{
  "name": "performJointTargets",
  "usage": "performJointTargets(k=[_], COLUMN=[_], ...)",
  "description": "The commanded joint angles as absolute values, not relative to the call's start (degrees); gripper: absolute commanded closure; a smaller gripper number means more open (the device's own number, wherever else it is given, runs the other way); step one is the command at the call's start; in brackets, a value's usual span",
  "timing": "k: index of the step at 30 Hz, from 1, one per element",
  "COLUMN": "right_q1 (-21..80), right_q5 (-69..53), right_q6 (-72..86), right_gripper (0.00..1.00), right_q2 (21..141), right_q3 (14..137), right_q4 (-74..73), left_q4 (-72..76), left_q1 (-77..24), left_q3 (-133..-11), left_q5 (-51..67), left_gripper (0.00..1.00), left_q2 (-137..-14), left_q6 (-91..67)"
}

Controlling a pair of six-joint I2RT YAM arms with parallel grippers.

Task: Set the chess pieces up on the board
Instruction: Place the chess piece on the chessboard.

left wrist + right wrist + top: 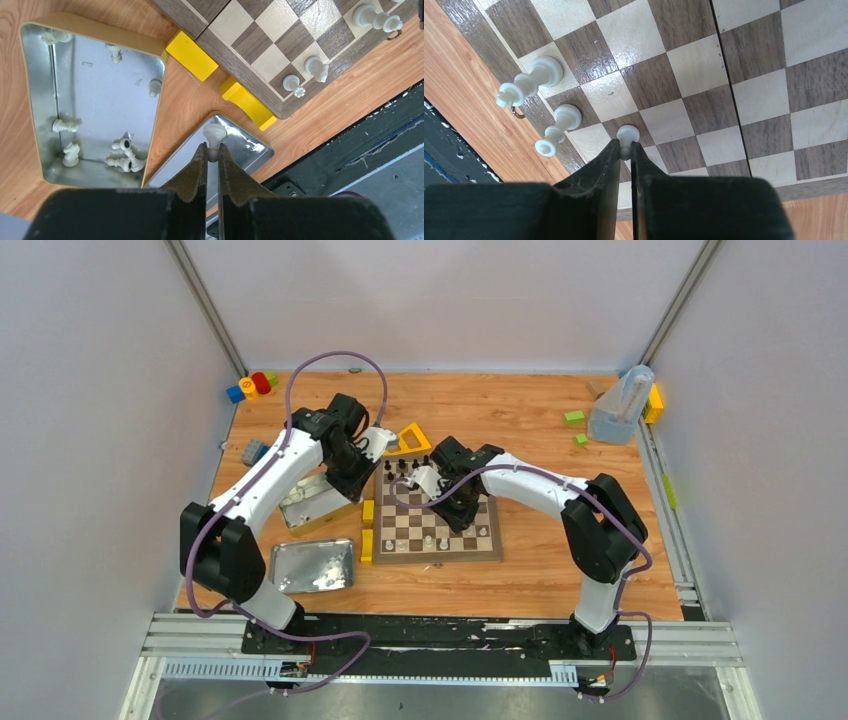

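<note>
The board (437, 515) lies mid-table with black chess pieces (405, 468) on its far rows and white ones near the front. My left gripper (213, 150) is shut on a white pawn (214, 132), held in the air above a flat tin lid (245, 145) off the board's left corner. My right gripper (625, 149) is shut on another white pawn (628, 134) over a dark square of the board (704, 100) in its near rows. Two taller white pieces (530, 80) (558, 127) stand beside it on the edge row.
An open tin (100, 80) holds several loose white pieces. Two yellow blocks (191, 55) (247, 101) lie against the board's left side. A yellow triangle (410, 440), toy blocks (252, 385) and a clear container (622, 405) sit at the back.
</note>
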State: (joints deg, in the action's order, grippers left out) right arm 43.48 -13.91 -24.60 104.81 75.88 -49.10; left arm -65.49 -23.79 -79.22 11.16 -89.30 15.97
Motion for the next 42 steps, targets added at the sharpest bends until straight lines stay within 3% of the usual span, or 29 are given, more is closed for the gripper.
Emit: performJointTargets(k=[1,4,9,20,32,42], right_q1=[43.9,43.9,44.0,36.8,18.2,10.3], right_q5=[-12.8,-13.1,-13.3,-22.1,-30.2,-35.2], right_q6=[-25.6,-25.6,-25.3,-22.9,-19.3,-17.9], right_gripper=[0.84,0.73,0.64,0.62,0.63,0.63], right_q2=[105.1,104.9,103.8,92.4,73.7,68.5], right_q3=[78.1,78.5,79.2,80.5,69.4,62.7], right_q4=[-49.7,-50.1,-50.5,-46.8,-35.9,-33.4], left_q4=[-66.0,-66.0,-66.1,-66.2,-68.8,-69.3], left_q1=[-23.5,-23.5,-23.5,-25.8,-34.9,-40.0], left_q3=[-79.8,-79.7,-79.7,-79.9,-83.6,-86.8], left_q5=[11.1,11.1,11.1,13.9,9.8,6.3], left_gripper=[0.99,0.99,0.99,0.98,0.97,0.97], left_q2=[-89.5,-89.6,-90.0,-93.4,-103.1,-109.9], left_q6=[16.7,16.9,17.3,21.7,20.3,18.0])
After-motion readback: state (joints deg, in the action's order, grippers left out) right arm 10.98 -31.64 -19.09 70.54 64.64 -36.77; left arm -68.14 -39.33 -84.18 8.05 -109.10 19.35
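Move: The left gripper holds a white pawn. Its goal is the corner square in the second row, some 7 cm to its right, 4 cm back and 11 cm below. The white rook stands one square nearer the base, 7 cm back and 7 cm right; the knight is 7 cm back, 9 cm right. The right gripper's pawn stands on its square directly below, about 1 cm down, with a tall white piece 3 cm back and 3 cm left. Open the right fingers to let go of the pawn's head, then raise that hand about 16 cm, swinging it right and forward away from the board while the wrist tilts. Hold the left gripper nearly still until the right hand starts clear, then carry its pinched pawn down about 8 cm, right and somewhat back towards the square ahead of the rook, turning clockwise. ##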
